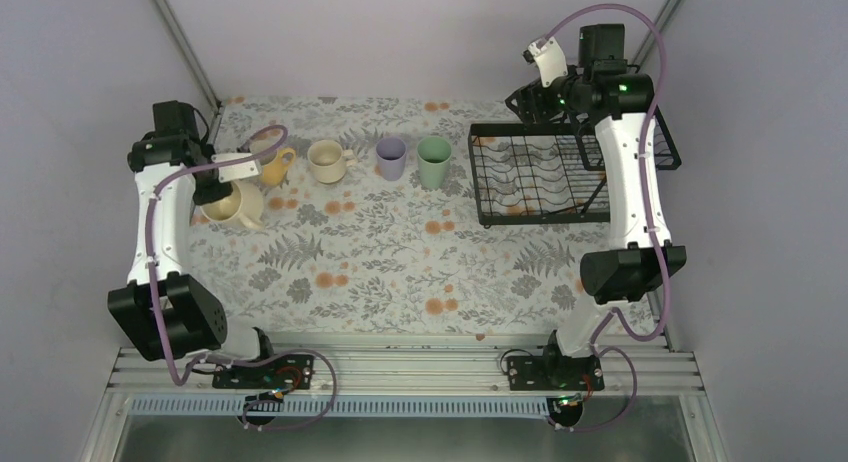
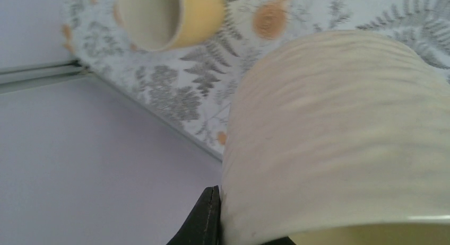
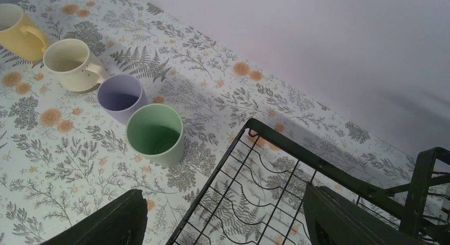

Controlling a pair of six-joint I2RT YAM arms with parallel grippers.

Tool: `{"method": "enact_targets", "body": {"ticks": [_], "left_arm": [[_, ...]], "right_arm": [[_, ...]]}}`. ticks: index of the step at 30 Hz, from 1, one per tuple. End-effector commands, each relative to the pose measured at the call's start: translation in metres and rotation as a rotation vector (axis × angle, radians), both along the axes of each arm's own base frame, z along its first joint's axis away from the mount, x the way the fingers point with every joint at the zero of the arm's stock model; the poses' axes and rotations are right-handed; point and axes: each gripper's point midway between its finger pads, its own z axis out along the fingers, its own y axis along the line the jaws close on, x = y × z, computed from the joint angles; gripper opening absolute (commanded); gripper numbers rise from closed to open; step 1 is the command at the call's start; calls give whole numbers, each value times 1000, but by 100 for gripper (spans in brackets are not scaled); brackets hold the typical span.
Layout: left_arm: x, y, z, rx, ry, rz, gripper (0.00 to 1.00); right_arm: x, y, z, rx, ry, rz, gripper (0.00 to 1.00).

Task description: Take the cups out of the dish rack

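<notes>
A large cream mug [image 1: 234,205] is held in the air over the far left of the table, and my left gripper [image 1: 214,188] is shut on its wall. In the left wrist view this mug [image 2: 339,133] fills the lower right of the frame, with one dark finger [image 2: 208,218] pressed to its outside. A yellow mug [image 1: 275,165], a small cream mug [image 1: 328,162], a lavender tumbler [image 1: 391,159] and a mint-green tumbler [image 1: 433,162] stand in a row. The black dish rack [image 1: 540,217] holds no cup that I can see. My right gripper [image 3: 225,224] is open above its far left corner. No dark green mug shows.
The rack's raised basket [image 1: 668,142] is partly hidden behind the right arm. Grey walls close in the table at the back and sides. The wall edge [image 2: 159,123] runs close to the left of the held mug.
</notes>
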Motion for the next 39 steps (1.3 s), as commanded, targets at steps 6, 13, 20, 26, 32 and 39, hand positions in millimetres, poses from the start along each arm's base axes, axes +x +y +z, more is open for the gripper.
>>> {"method": "enact_targets", "body": {"ticks": [6,13,20,26,32,39], "left_arm": [[-6,-17,-52,-102,103,-87,2],[6,-22,-92,-128,158,-49,2],[22,-32,-113,-113,186,-32,2],[26,-40,-129,-79,229,-19,2],[30,-42,-133,-30,214,-26,3],[35,-32,-139,39,219,11,4]], "right_arm": [[-10,2,33,45,-78,-2,76],[-17,7,59,83,-133,21,76],[-19,8,71,86,-161,24,77],[-18,0,79,53,-204,-9,77],[-1,-30,74,-45,-232,-169,77],[13,-48,68,-80,-234,-274,77]]}}
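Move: The left hand already holds the cream mug by its rim; the free table spot for it lies about 8 cm to the hand's right, 1 cm ahead and 21 below. The yellow cup stands some 14 cm ahead and 8 right of that hand, the small cream cup 14 ahead and 21 right. From the empty right hand, the dark green cup on the upper rack is roughly 8 cm ahead, 17 right and 17 below. The left hand keeps its pinch on the cream mug and lowers it about 14 cm towards the clear table on the near side of the yellow cup, edging first a little back, then forward and to the right, while the fingers tip some 15 degrees nearer to straight down. The open right hand rises about 6 cm above the rack, then drifts right as its fingers tip up and turn clockwise, touching nothing. ##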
